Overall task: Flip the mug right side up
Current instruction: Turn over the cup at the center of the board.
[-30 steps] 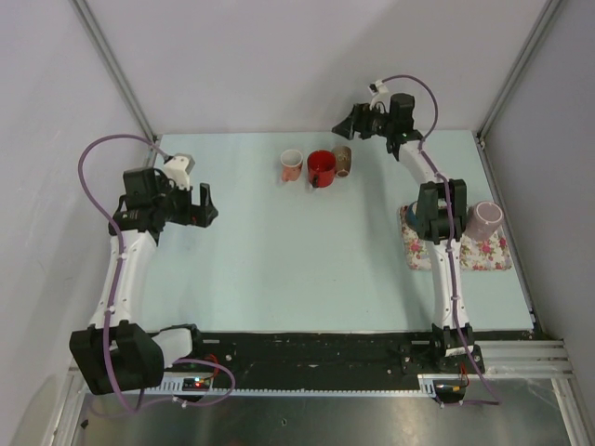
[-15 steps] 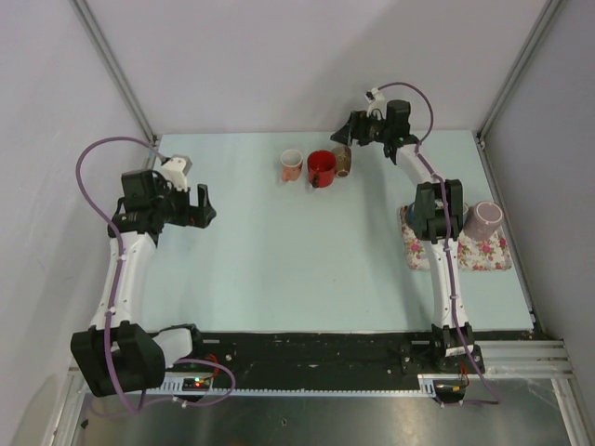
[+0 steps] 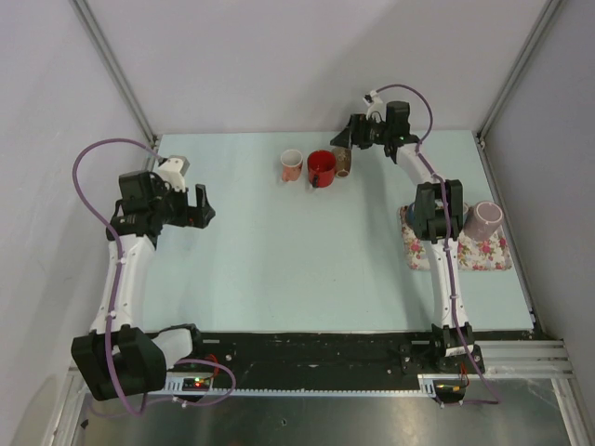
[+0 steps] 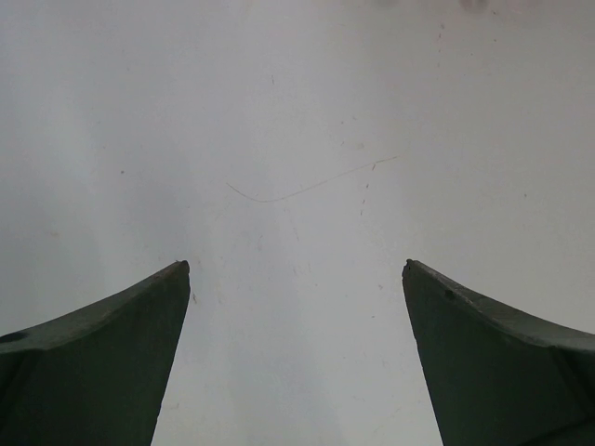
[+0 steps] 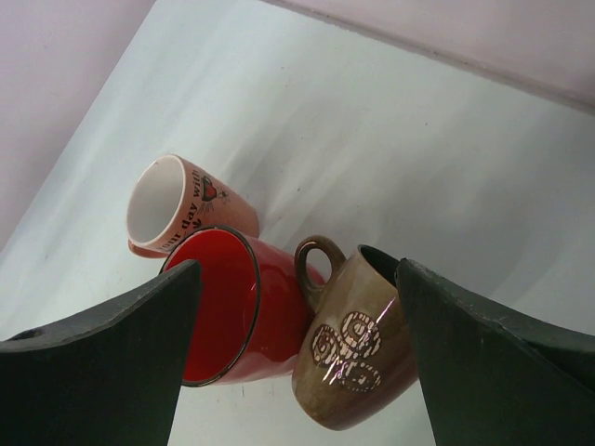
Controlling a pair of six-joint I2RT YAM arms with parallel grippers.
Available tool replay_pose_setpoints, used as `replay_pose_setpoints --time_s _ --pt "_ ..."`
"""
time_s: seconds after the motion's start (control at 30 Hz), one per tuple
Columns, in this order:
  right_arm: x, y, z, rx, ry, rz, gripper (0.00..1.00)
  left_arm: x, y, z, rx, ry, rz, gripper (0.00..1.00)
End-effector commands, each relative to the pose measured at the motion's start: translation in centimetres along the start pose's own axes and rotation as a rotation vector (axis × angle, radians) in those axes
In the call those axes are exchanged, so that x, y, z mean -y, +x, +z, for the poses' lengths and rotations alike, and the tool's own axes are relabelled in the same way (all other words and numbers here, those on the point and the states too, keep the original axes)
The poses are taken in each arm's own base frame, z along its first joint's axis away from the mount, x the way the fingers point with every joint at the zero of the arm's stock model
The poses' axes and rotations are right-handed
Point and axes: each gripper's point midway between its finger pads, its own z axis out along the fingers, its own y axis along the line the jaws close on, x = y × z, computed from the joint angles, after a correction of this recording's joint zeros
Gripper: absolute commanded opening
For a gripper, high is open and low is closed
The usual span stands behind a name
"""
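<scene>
The brown mug [image 5: 358, 358] with pale spiral marks is tipped over beside the red mug [image 5: 246, 311]. Its patterned side faces the right wrist camera and its dark mouth points toward the back wall. In the top view the brown mug [image 3: 342, 161] is at the back of the table. My right gripper [image 5: 297, 265] is open, hovering over the red and brown mugs with a finger on each side and touching neither. From above, the right gripper [image 3: 345, 139] hangs just behind the brown mug. My left gripper [image 3: 202, 204] is open and empty over bare table at the left; its wrist view [image 4: 296, 267] shows only table.
A pink printed mug [image 3: 292, 164] stands upright left of the red mug [image 3: 321, 167]. A mauve mug [image 3: 483, 221] sits on a floral cloth [image 3: 491, 255] at the right edge. The back wall is close behind the mugs. Metal frame posts rise at both back corners.
My right gripper has moved left and down to just above the brown mug, still open. The left arm shifted slightly left.
</scene>
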Motion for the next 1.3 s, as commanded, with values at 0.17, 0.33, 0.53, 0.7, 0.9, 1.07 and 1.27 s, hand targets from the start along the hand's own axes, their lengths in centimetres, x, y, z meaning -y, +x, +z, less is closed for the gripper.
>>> replay_pose_setpoints --time_s 0.17,0.33,0.53,0.7,0.9,1.07,1.27 --pt "-0.7 -0.2 0.3 -0.004 -0.045 0.033 0.9 0.3 -1.1 -0.7 0.062 0.013 -0.001 1.0" --pt "-0.9 0.2 0.2 -0.019 -0.058 0.052 0.88 0.2 -1.3 -0.8 0.067 0.014 -0.005 1.0" --pt "-1.9 1.4 -0.6 -0.073 -0.089 0.075 0.83 0.2 -1.2 -0.9 0.07 0.014 -0.007 1.0" --pt "-2.6 1.9 -1.8 -0.105 -0.098 0.068 0.81 0.2 -1.2 -1.0 0.073 0.012 -0.009 1.0" --pt "-3.0 2.3 -3.5 -0.14 -0.101 0.106 0.77 0.1 -1.2 -1.1 0.078 0.011 -0.015 1.0" --pt "-3.4 3.1 -5.1 -0.176 -0.106 0.116 0.73 0.1 -1.2 -1.2 0.08 0.013 -0.017 1.0" --pt "-4.1 4.3 -7.1 -0.21 -0.125 0.125 0.66 0.3 -1.4 -1.2 0.088 0.021 -0.023 1.0"
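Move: The brown mug, mouth down but already tilted bottom towards the base, lies about 5 cm back from the right hand, 1 cm left and 3 cm lower, with the lower finger at its far rim. The red mug stands some 8 cm left of the right hand and 6 cm back; the pink mug stands 17 cm left and 5 cm back. From the left hand, the brown mug is roughly 25 cm ahead, 39 cm right and 12 cm lower. The brown mug is tipped over by the right hand, whose lower finger keeps on the mouth rim: after a dip of about 1 cm and a near pause, the hand pulls back towards the base some 7 cm, drifting right and sinking further. Its fingers tip about 15 degrees farther down and swing slightly counter-clockwise while the gap closes partway. ##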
